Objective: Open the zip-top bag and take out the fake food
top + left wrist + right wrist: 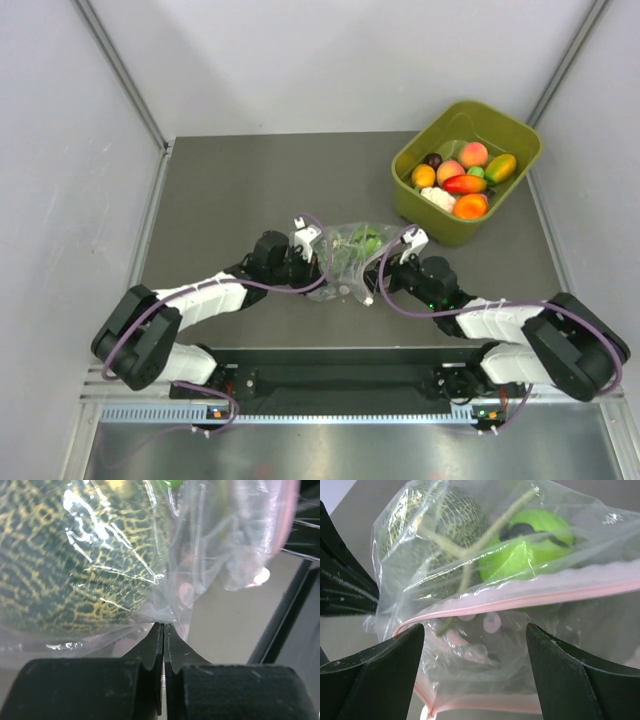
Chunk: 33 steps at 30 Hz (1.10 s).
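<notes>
The zip-top bag (345, 256) lies between my two grippers in the middle of the table. It is clear plastic with a pink zip strip (530, 600), and its mouth gapes toward the right wrist camera. Inside is fake food: a bright green round fruit (532, 540) and a dark green netted melon (75, 555) with a pale stem. My left gripper (163, 626) is shut on a fold of the bag's film, right beside the melon. My right gripper (475, 645) stands open at the bag's mouth, one finger on each side of it, gripping nothing.
An olive-green tub (520, 135) with several toy fruits stands at the back right of the dark mat (230, 190). White walls close in the left, right and far sides. The arms' mounting rail (330, 380) runs along the near edge.
</notes>
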Motion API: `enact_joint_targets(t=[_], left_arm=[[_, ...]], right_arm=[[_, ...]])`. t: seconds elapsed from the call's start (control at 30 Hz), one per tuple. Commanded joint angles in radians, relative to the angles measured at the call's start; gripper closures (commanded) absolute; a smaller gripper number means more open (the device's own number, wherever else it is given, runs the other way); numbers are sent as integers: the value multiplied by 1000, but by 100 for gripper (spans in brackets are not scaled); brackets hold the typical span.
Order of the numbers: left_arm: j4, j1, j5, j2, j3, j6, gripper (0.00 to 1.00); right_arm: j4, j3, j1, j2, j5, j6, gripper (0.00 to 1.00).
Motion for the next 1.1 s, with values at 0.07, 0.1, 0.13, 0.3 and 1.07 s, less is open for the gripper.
enact_joint_targets(t=[0.07, 0.1, 0.13, 0.3, 1.07], left_arm=[[20, -35, 82, 13, 43, 54, 100], [18, -35, 82, 13, 43, 56, 100], [17, -35, 80, 13, 45, 57, 100], [15, -36, 86, 25, 46, 62, 100], [-59, 6, -164, -4, 62, 5, 100]], right_arm=[[295, 47, 8, 138, -64, -47, 19], [321, 50, 5, 160, -95, -39, 20], [367, 59, 2, 181, -112, -35, 21], [608, 44, -18, 327, -214, 42, 28], [379, -48, -46, 30, -138, -24, 100]])
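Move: Close in front of the right hand's open fingers, the bag mouth's pink zip edge stands about 3 cm to its left, 1 cm ahead and 1 cm lower. Inside the bag, the green food sits some 7 cm ahead and 2 cm left, the netted melon 4 cm ahead and 8 cm left, both a little lower; the white zip slider is 5 cm back and 2 cm left. From the left hand the zip edge lies roughly 9 cm right, level forward and back. Sliding left about 4 cm to the bag's mouth and sinking 2–3 cm, the right hand shuts its wide-open fingers at the pink zip edge, seeming to pinch the film, then lifts some 6 cm, easing back right, fingertips tilting up. The left hand keeps its pinch on the bag's closed end, easing back-left, then forward and right about 3 cm. ##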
